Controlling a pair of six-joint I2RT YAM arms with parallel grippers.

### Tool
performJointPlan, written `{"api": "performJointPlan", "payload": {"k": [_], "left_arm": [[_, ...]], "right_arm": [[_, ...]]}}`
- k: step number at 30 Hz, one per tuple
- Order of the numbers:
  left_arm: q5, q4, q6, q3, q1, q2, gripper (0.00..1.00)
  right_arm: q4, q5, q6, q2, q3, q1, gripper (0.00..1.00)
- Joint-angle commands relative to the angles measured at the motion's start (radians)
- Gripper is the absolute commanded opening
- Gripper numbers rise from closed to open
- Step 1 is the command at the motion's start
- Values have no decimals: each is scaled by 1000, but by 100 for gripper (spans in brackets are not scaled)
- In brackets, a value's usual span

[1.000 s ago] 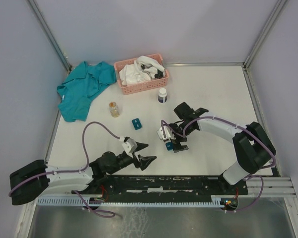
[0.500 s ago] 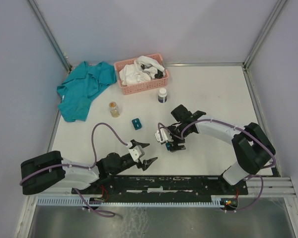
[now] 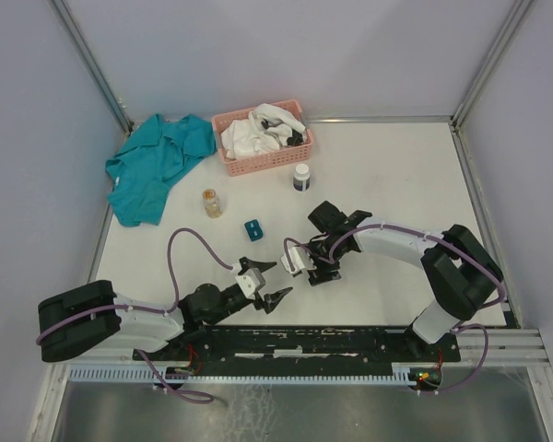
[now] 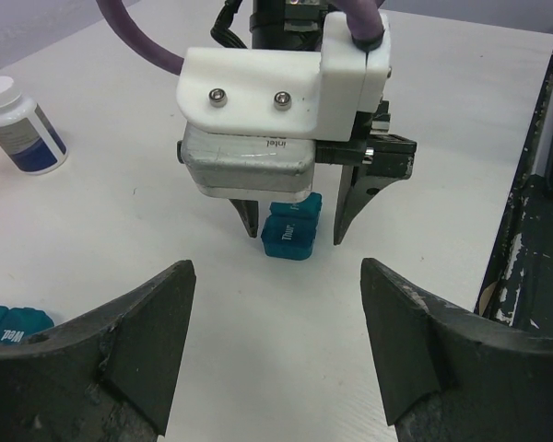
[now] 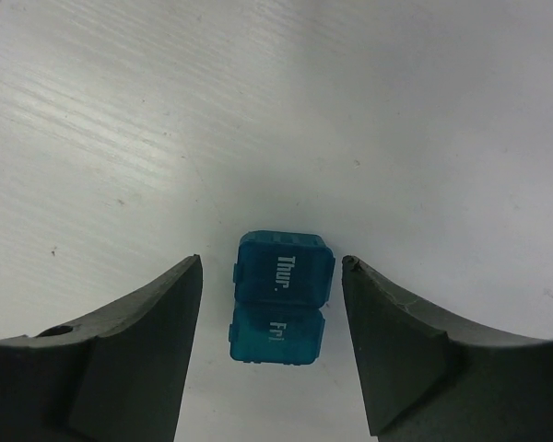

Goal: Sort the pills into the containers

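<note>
One teal container, a two-cell box marked "Thur." and "Fri.", lies closed on the white table. My right gripper is open just above it, one finger on each side with a gap at both. The left wrist view shows the same box between the right gripper's fingers. My left gripper is open and empty, low over the table and facing that box from a short way off. The second teal container lies alone to the left. No loose pills show.
A white pill bottle and a small amber bottle stand farther back. A pink lattice basket holding white cloth is at the back, with a teal garment at the back left. The metal frame runs along the table edges.
My right gripper has come down a little, still over the teal box. My left arm has turned a little, and its gripper points at that box.
</note>
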Motion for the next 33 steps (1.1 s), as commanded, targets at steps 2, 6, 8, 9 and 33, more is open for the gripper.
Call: {"api": "performJointPlan", "payload": {"k": [2,6,8,9,33], "left_arm": [[-22,40,39,-48,-5,-4,79],[-18,41,39,-46,-5,0,79],[-15,41,38,-45,-4,0,79],[-14,40,39,-45,-4,1,79],[50,51,17,-25,-5,25,79]], "right_arm": [[26,26,21,14,23,10,69],[36,37,33,19,25,16,68],[40,40,38,21,27,18,67],[41,41,40,23,27,18,66],[-51,-181,172,-34,115,-95,32]]}}
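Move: The teal Thur/Fri pill box stands almost between the right hand's open fingertips, about 1 cm ahead, 1 cm to the left and 1 cm below. The other teal pill box lies roughly 12 cm farther out and 19 cm to the left of this hand; the white bottle is some 25 cm ahead and 5 cm left. From the waiting left hand, the Thur/Fri box lies about 12 cm right, 6 cm ahead and 10 cm below. Slowly down about 1 cm and slightly forward, the right hand settles around the Thur/Fri pill box while its fingers narrow from wide open to pinch the box by its two sides. Holding that grip, it then rises roughly 1.5 cm and goes 1 cm forward, the wrist starting to turn clockwise by some 5 degrees. ##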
